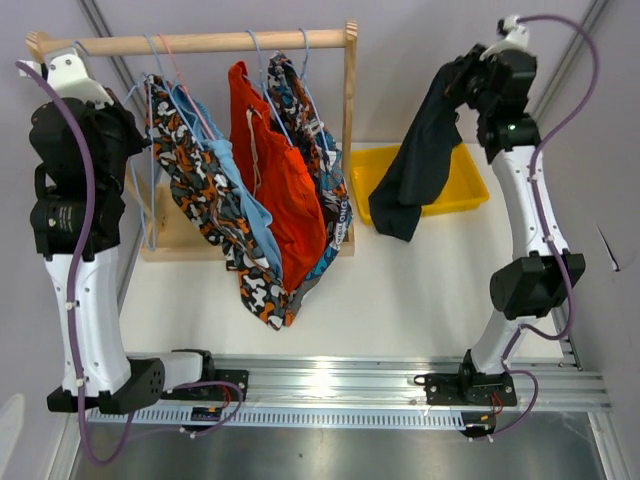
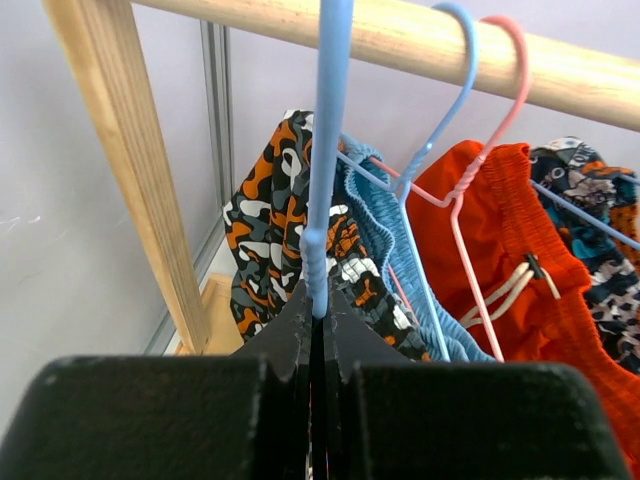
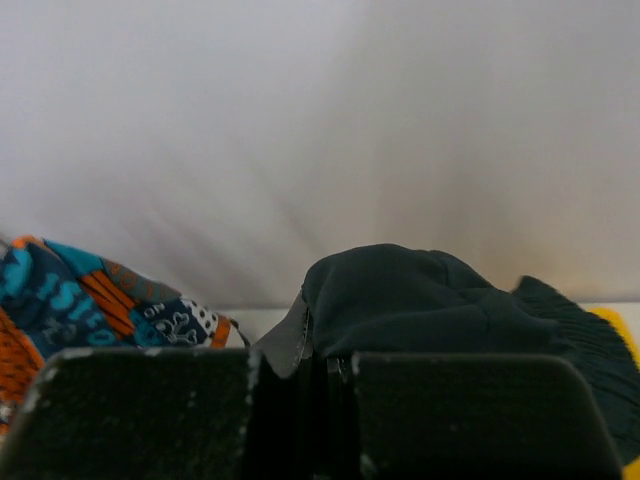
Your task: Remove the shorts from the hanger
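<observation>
My left gripper [image 2: 320, 300] is shut on the neck of a blue wire hanger [image 2: 328, 150] that hooks over the wooden rod [image 2: 450, 40]; in the top view it [image 1: 135, 140] sits at the rack's left end. Beside it hang camouflage shorts [image 2: 265, 230], light blue shorts [image 2: 385, 230], orange drawstring shorts [image 2: 490, 250] and printed shorts [image 2: 600, 230]. My right gripper [image 1: 450, 75] is raised at the right, shut on the dark navy shorts [image 1: 415, 170], which dangle over the yellow bin [image 1: 465, 185]. The navy fabric [image 3: 420, 300] bunches over its fingers.
The wooden rack [image 1: 349, 120] stands at the back left on a flat base. A pink hanger [image 2: 470, 180] and three other blue ones carry the hanging shorts. Grey walls close in on both sides, and a metal rail runs along the near edge.
</observation>
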{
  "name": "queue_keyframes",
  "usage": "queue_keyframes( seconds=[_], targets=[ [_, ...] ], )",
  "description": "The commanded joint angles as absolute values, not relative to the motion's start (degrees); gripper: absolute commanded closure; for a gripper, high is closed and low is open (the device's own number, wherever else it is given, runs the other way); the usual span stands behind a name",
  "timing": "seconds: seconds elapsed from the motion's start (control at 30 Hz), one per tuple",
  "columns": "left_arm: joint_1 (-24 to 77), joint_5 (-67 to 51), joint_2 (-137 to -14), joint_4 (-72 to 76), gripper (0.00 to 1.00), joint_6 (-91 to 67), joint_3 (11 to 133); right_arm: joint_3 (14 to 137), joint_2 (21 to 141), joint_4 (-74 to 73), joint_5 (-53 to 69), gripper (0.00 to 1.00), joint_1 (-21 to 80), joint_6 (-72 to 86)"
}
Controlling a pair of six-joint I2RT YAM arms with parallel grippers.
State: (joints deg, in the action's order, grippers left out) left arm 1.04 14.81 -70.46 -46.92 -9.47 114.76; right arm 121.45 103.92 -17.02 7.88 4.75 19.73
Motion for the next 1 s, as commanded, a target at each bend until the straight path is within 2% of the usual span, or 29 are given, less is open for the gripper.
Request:
queue_keyframes(
  seconds=[0.0,0.1,0.13,0.17,0.2,0.23,0.37,0.67,0.97],
  targets=[
    [0.18,13.98,-71.18,-42.1,1.0,-9.4,114.7,108.52,105.03,-4.94,10.9,1.0,5.01,21.97],
    [0.18,13.1,-72.33,-41.49,1.0,-10.19,114.87,101.36,109.31,-2.11,8.88,1.0,4.92,23.63],
    [0.18,12.83,-73.12,-41.31,1.0,-10.8,115.13,102.56,112.12,-3.94,10.44,0.94,4.57,24.95],
    [0.18,12.4,-73.56,-41.22,1.0,-10.9,115.75,104.92,115.19,-11.0,13.85,0.46,4.66,25.13],
    [0.18,12.13,-74.0,-41.22,1.0,-11.07,116.01,107.03,117.83,-14.38,13.45,0.36,4.83,25.4],
    [0.18,12.04,-74.87,-41.13,1.0,-10.99,116.62,104.88,119.34,-15.2,13.1,0.01,5.7,25.31],
    [0.18,14.06,-78.04,-42.1,1.0,-9.49,121.19,88.39,112.69,-2.67,12.83,0.01,7.2,27.06],
    [-4.57,16.7,-87.97,-46.49,1.0,-8.61,134.46,73.22,101.88,2.98,16.96,0.01,9.49,27.77],
    [-8.96,16.96,-92.37,-47.02,1.0,-9.67,129.47,63.55,96.24,4.66,18.37,0.01,10.19,27.77]
  ],
)
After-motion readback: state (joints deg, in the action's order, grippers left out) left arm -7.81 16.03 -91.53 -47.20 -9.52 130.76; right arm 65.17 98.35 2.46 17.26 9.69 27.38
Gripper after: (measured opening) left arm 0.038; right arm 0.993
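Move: The right hand grips the dark shorts; the yellow bin's middle is about 44 cm below, some 5 cm back and 5 cm left. The rightmost patterned shorts hang roughly 28 cm left, 10 cm back and 22 cm below the same hand. From the left hand, with its empty blue hanger, the rail's left end is about 14 cm ahead, 10 left and 7 above; the camouflage shorts are 14 ahead, 4 right and 15 below. Right hand plunges 38 cm at the bin, opening wide, then eases back; left carries the hanger 10 cm forward. ##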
